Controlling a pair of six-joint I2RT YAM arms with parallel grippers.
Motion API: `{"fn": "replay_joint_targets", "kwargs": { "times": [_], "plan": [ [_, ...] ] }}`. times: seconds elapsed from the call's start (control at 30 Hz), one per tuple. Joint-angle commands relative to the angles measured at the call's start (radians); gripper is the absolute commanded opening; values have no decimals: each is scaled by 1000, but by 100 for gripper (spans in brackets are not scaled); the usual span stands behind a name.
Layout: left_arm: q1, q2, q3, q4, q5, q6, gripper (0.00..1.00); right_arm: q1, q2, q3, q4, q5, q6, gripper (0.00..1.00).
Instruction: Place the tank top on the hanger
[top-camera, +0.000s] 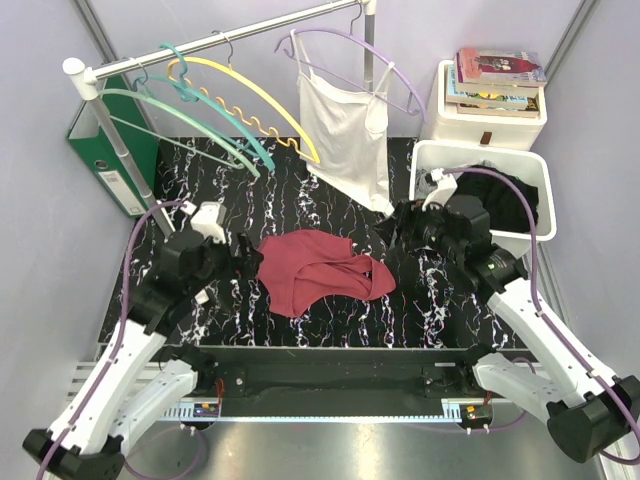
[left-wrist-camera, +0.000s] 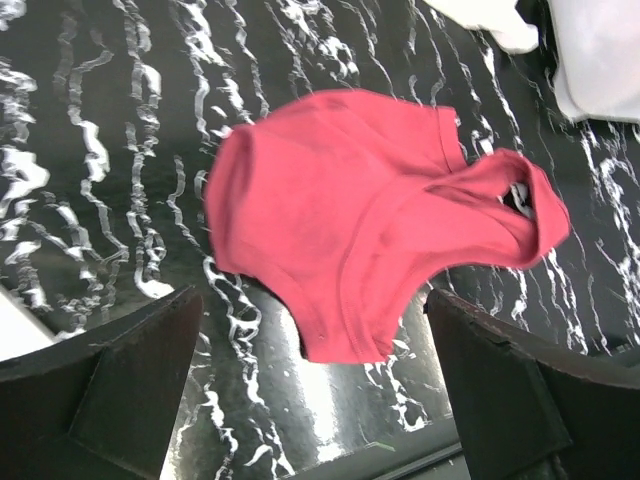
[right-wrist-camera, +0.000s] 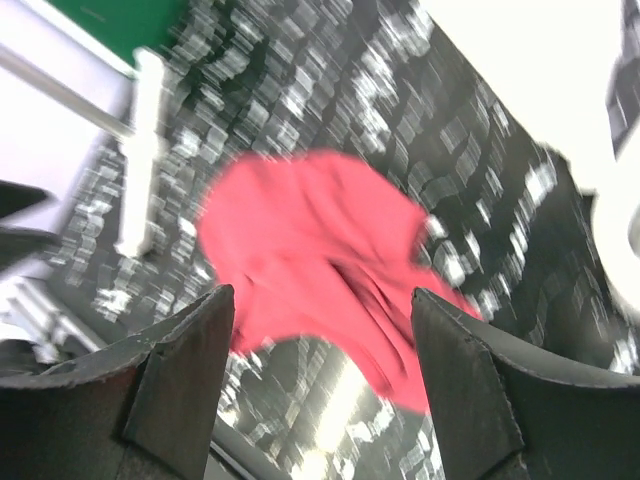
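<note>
The maroon tank top (top-camera: 318, 270) lies crumpled on the black marbled table (top-camera: 330, 170), between the two arms. It fills the middle of the left wrist view (left-wrist-camera: 350, 220) and appears blurred in the right wrist view (right-wrist-camera: 320, 270). My left gripper (top-camera: 250, 258) hovers at the garment's left edge, jaws wide open and empty (left-wrist-camera: 312, 400). To the right of the garment, my right gripper (top-camera: 398, 228) is open too, with nothing in it (right-wrist-camera: 322, 390). The yellow hanger (top-camera: 250, 105) hangs on the rail at the back left.
Teal hangers (top-camera: 190, 125) hang beside the yellow one on the metal rail (top-camera: 230, 38). A lilac hanger (top-camera: 360, 60) carries a white camisole (top-camera: 348, 135). A white bin (top-camera: 535, 175) with a black garment stands at the right, books (top-camera: 495, 75) behind it, a green binder (top-camera: 105, 160) at left.
</note>
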Motion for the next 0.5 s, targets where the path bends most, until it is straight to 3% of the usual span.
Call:
{"fn": "replay_joint_targets", "kwargs": {
  "times": [0.0,0.37,0.47],
  "plan": [
    [5,-84,-19,14,-93,2,99,6,37,144,178,-116,-41,79],
    [14,-113,-25,3,-116,-4,99,55,252,427,338,-166,-87,79],
    [14,-115,-28,5,-103,-6,99,124,330,519,315,-44,-133,78]
  ]
}}
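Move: The near, lower end of the yellow hanger lies about 8 cm ahead of the right hand, some 14 cm to its left and 13 cm above. The turquoise hanger's near end stands about 8 cm beyond it to the left. The white tank top hangs about 17 cm ahead and 7 cm left of the right hand; the red tank top lies 14 cm to its left, level, 20 cm below. From the left hand, the yellow end is 13 cm ahead, 12 cm right, 17 cm up. Up towards the near end of the yellow hanger goes the empty right hand, climbing some 16 cm while sliding left about 7 cm and a little forward, its open fingers tipping up by some 20 degrees to nearly level and swinging round to the left. The open left hand eases a couple of centimetres left, away from the red tank top. Neither touches anything. ##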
